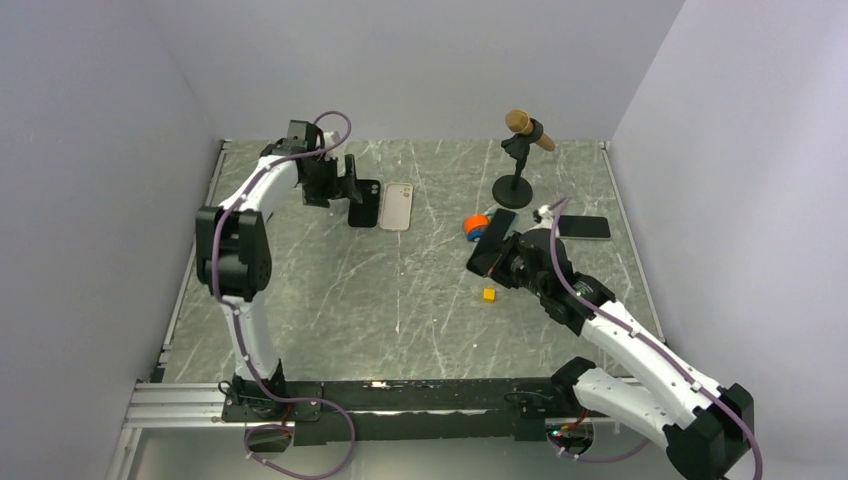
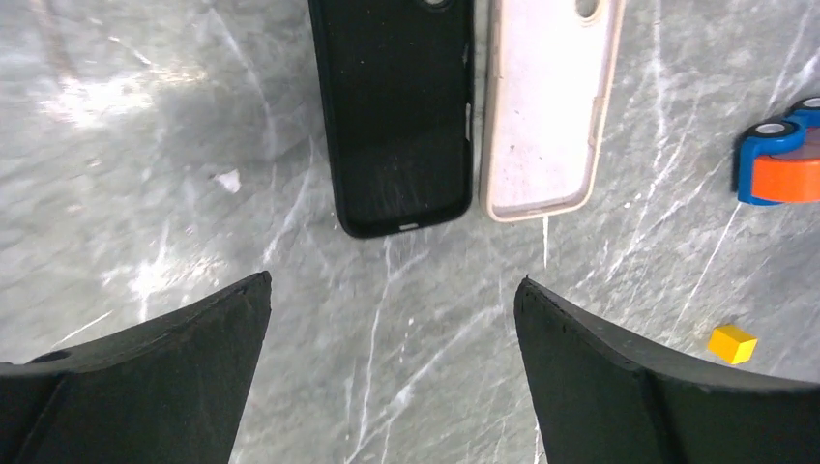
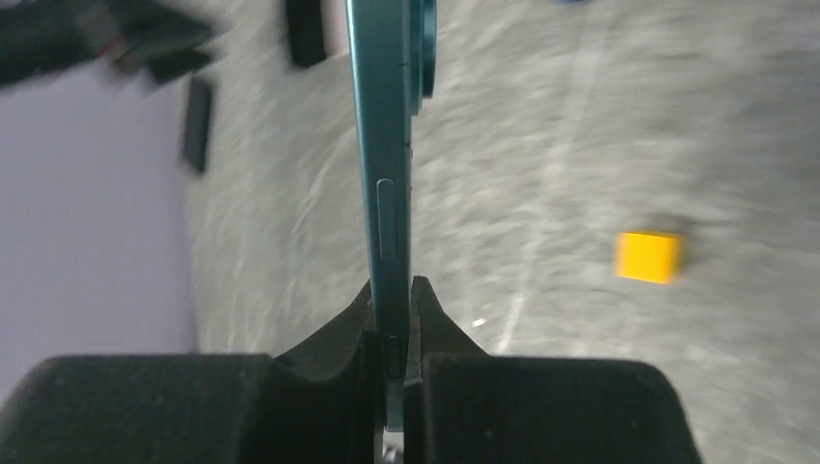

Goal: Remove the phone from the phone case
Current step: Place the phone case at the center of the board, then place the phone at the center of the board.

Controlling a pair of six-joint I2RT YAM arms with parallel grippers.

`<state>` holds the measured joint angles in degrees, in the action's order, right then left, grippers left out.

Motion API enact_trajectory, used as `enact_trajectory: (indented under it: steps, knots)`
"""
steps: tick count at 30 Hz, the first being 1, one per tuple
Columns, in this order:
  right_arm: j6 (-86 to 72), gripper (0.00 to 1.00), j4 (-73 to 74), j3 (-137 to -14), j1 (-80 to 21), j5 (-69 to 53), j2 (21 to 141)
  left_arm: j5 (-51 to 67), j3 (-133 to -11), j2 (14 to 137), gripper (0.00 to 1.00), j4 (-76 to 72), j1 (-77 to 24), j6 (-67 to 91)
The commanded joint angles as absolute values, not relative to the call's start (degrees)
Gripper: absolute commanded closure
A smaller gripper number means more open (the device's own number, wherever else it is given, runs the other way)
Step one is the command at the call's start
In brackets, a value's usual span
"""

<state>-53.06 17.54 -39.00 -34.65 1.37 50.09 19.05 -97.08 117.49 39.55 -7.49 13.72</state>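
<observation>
A black phone case point(image 2: 396, 116) lies flat on the grey marbled table, with a white case point(image 2: 546, 106) right beside it. In the top view the black phone case point(image 1: 364, 204) is at the far left, and my left gripper point(image 1: 348, 183) hovers at its near end. That left gripper point(image 2: 395, 280) is open wide with only bare table between its fingers. The teal phone point(image 3: 387, 145) stands edge-on, pinched at its lower end by my right gripper point(image 3: 392, 290). From above, the phone point(image 1: 492, 240) is tilted over the table's right half, with the right gripper point(image 1: 508, 262) shut on it.
A microphone on a round stand point(image 1: 517, 165) is at the back. An orange and blue toy point(image 1: 476, 225), a small yellow cube point(image 1: 489, 294) and another dark phone point(image 1: 584, 227) lie near the right arm. Grey walls close three sides.
</observation>
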Motion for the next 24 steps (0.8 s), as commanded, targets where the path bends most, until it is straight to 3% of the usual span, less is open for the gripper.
enact_trajectory:
  steps: [1,7,14,19,24]
  knots:
    - [-64.3,1.0,27.3,-41.0,-29.2,20.3,50.6,12.3,-95.8,104.7,0.01,38.5,-11.1,8.9]
    - [-64.4,1.0,22.7,-37.1,-12.0,18.6,52.9,5.4,-94.9,96.3,0.01,39.0,-19.3,7.5]
    - [-58.2,1.0,12.9,-34.3,9.7,9.5,60.4,16.2,-88.8,85.8,0.01,33.4,-19.9,12.3]
    - [-56.6,1.0,3.1,-31.6,16.2,1.9,66.0,19.9,-81.3,78.2,0.01,25.0,-19.6,19.1]
    - [-58.0,1.0,-5.9,-30.6,18.8,-4.0,72.1,27.2,-77.6,78.3,0.01,19.9,-16.8,28.1]
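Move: The left hand, empty and open, has the black phone case about 6 cm to its right, 4 cm ahead and some 7 cm below; the pale case lies about 8 cm farther right. The right hand holds the phone; its bare patch of table is some 28 cm right, 8 cm ahead and 17 cm down. The lying phone is 10 cm beyond that patch, the toy car about 18 cm ahead of the hand, the yellow cube almost underneath. Still pinching the phone by its end, the right hand swings it roughly 27 cm right, away from over the yellow cube and down towards the bare table nearer than the lying phone, sinking 13 cm, easing forward and turning some 55 degrees clockwise. The left hand, fingers wide and touching nothing, climbs 20 cm off the black case, drawing back 10 cm, drifting right and tilting up. ##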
